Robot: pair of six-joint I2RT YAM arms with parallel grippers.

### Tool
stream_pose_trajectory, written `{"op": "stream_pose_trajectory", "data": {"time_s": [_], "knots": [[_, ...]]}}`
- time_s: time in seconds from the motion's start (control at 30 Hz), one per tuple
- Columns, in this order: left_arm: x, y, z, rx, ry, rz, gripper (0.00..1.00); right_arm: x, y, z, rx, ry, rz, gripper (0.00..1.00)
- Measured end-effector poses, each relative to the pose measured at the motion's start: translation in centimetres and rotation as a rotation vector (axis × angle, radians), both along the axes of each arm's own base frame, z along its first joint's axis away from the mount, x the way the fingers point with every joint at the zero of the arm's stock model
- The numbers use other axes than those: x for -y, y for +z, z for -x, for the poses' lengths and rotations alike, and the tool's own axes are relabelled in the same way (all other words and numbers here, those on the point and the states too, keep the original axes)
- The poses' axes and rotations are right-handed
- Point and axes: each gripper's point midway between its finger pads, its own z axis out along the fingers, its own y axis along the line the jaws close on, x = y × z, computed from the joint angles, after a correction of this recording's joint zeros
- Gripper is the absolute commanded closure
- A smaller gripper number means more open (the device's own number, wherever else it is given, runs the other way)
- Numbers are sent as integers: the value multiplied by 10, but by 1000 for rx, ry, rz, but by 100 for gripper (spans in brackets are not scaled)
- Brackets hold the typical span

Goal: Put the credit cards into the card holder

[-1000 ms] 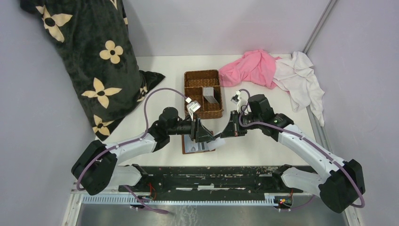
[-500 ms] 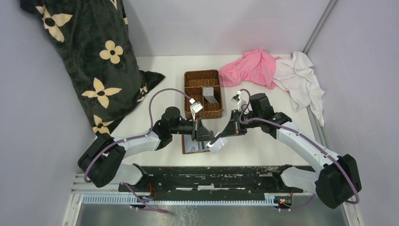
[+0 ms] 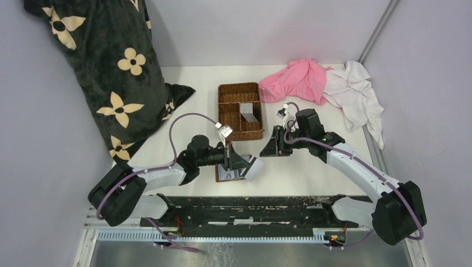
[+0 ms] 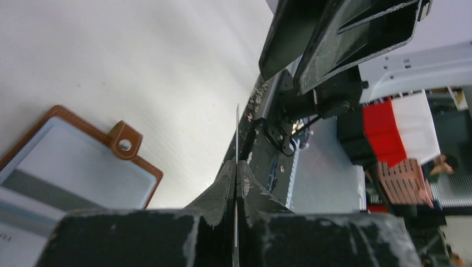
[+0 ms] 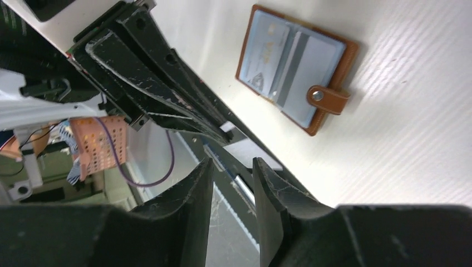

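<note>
The brown leather card holder (image 3: 229,174) lies open on the table near the front edge, with bluish cards in its slots; it also shows in the right wrist view (image 5: 295,67) and the left wrist view (image 4: 67,161). My left gripper (image 3: 245,163) is shut on a grey credit card (image 3: 254,167), held just right of the holder; in the left wrist view the card (image 4: 237,133) shows edge-on between the jaws (image 4: 236,164). My right gripper (image 3: 271,149) is open and empty, up and right of the card; its jaws (image 5: 232,162) stand apart. More grey cards (image 3: 249,113) stand in the basket.
A brown wicker basket (image 3: 228,92) with compartments sits behind the holder. A pink cloth (image 3: 298,78) and a white cloth (image 3: 356,89) lie at the back right. A dark flowered blanket (image 3: 106,67) fills the back left. The black base rail (image 3: 245,206) runs along the near edge.
The right gripper has let go of the card and drawn back up and to the right. The left gripper now holds the card alone, slightly lower and closer to the holder.
</note>
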Motion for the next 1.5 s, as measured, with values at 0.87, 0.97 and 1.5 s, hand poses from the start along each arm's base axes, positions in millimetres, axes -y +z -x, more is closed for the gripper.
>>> {"op": "stream_pose_trajectory", "data": {"time_s": [0.87, 0.97, 1.5], "knots": [[-36, -7, -39, -193, 503, 202, 97, -18, -44, -26, 92, -179, -88, 62], [-34, -4, -41, -199, 511, 229, 97, -22, -50, -25, 80, -175, -93, 63], [-28, -16, -47, -277, 522, 265, 97, -49, -61, -30, 25, -164, -182, 79]]}}
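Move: The credit card is already pinched in the left fingers; its middle lies about 3 cm right of that hand and 2 cm back, slightly lower. From the empty, part-open right hand the card is some 5 cm back, 3 cm left and 5 cm below. The open card holder lies about 3 cm back, 4 cm left and 10 cm below the left hand; the basket stands about 20 cm ahead of that hand and 2 cm left. The left fingers keep their pinch on the card, carrying it about 5 cm forward and, in the end, 3 cm left, while the wrist swings some 30 degrees counter-clockwise. The right hand eases forward, drops about 4 cm, then slides some 6 cm left and a little lower, bringing its part-open fingers around the card's free side without shutting on it. ##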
